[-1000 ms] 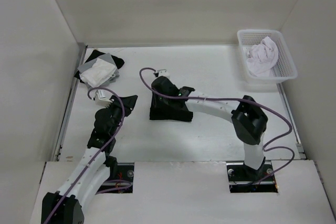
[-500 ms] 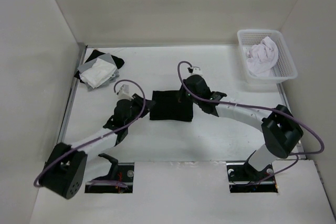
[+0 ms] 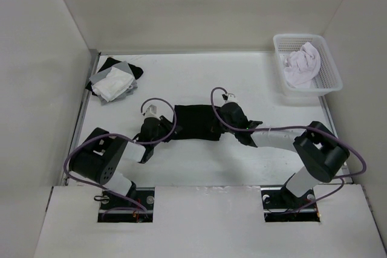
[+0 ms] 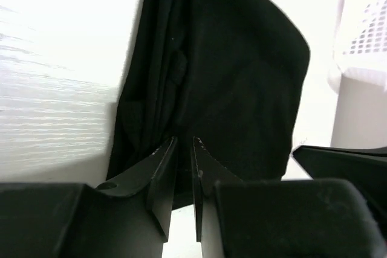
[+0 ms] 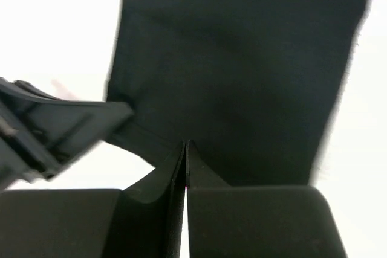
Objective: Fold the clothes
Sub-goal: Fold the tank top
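Observation:
The clothes (image 3: 196, 122) are one black garment, folded into a small flat rectangle in the middle of the table. My left gripper (image 3: 168, 126) lies low at its left edge. In the left wrist view its tips (image 4: 184, 142) reach over the cloth's (image 4: 230, 77) near edge with a thin gap between them; whether fabric is pinched does not show. My right gripper (image 3: 219, 119) lies at the right edge. In the right wrist view its jaws (image 5: 185, 143) are pressed together, tips touching the edge of the cloth (image 5: 242, 70).
A white basket (image 3: 302, 36) at the back right holds a pale garment (image 3: 301, 64). A stack of white, grey and black cloths (image 3: 113, 81) lies at the back left. Walls close off three sides of the table.
A second ago the right arm lay over the cloth; it has drawn back to the right edge and shut. The left gripper has come down to the left edge, and its jaws have narrowed.

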Tool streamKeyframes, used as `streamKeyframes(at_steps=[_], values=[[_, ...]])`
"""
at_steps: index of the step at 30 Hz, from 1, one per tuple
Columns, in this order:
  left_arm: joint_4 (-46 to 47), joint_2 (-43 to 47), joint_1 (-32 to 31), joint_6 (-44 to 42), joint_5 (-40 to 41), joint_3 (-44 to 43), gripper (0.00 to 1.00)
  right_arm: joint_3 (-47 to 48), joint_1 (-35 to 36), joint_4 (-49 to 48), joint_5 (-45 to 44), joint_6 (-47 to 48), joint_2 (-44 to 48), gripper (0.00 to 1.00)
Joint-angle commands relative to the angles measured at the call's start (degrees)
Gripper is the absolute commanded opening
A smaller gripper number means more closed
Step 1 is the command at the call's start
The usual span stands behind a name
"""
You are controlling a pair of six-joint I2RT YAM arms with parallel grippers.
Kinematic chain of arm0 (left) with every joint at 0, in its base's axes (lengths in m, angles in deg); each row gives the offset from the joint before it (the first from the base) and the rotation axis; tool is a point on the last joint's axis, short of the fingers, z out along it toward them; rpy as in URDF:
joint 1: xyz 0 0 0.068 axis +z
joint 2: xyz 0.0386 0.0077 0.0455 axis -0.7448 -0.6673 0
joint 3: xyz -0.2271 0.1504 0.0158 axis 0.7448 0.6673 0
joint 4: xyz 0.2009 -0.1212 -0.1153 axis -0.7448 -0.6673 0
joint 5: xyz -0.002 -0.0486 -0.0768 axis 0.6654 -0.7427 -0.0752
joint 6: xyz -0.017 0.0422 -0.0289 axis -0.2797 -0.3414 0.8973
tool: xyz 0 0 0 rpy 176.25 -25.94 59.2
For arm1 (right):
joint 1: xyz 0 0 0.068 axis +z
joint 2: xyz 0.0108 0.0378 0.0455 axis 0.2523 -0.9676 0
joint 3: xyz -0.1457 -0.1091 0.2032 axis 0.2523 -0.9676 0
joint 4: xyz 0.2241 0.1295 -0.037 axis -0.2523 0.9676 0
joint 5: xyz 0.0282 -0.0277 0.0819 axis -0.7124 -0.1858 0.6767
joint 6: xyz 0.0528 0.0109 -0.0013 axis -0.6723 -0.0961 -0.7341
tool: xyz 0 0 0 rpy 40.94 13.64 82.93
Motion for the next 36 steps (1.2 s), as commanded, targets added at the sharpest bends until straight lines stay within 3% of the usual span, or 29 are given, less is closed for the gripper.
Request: streamKeyframes(at_steps=[1, 8, 13, 16, 20, 28, 36], values=[[5.81, 0.83, 2.02, -0.23, -2.71, 4.24, 0.15, -3.02, -1.14, -7.26, 1.19, -1.68, 1.55, 0.05], [3.37, 19.26, 1.95, -0.13, -2.54, 7.68, 0.27, -8.12, -4.04, -7.80, 1.46, -0.11, 10.76, 0.12], [-10.58, 35.97, 2.12, -5.30, 3.07, 4.17, 0.36, -12.60, -8.26, -7.62, 1.46, 1.74, 22.36, 0.27], [-22.53, 41.52, 3.52, -11.02, 9.83, 0.57, 0.39, -14.71, -12.12, -7.27, 1.46, 2.44, 28.69, 0.33], [-36.52, 42.15, 6.68, -15.42, 16.96, -3.92, 0.43, -16.47, -17.13, -7.09, 0.32, 2.71, 35.37, 0.43], [-49.63, 44.26, 18.27, -17.01, 18.99, -5.33, 0.48, -24.46, -26.98, -13.41, -2.40, -0.19, 39.34, 0.56], [-47.71, 40.92, 19.35, -15.60, 17.85, -5.77, 0.48, -26.59, -25.85, -17.99, -3.46, -1.34, 35.05, 0.59]])
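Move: The folded tank top lies right under both hands: its middle is about 9 cm to the right of the left fingertips and 4 cm farther out, a centimetre or so below them. From the right fingertips its middle is some 8 cm left, 2 cm ahead and roughly 3 cm down. The stacked clothes sit about 27 cm left and 21 cm ahead of the left hand; the white basket is some 40 cm right and 30 cm ahead of the right hand. The left fingertips, still low on the tank top's near-left part, draw it about 2 cm back and left, while the nearly shut right fingers sink some 2 cm onto its right part and slide slightly right and back. Then both lift clear and part, rising steeply and sinking again to about 6 cm above their start, the left swinging some 18 cm left and turning counter-clockwise, the right 20 cm right and turning clockwise, both opening to about half. ##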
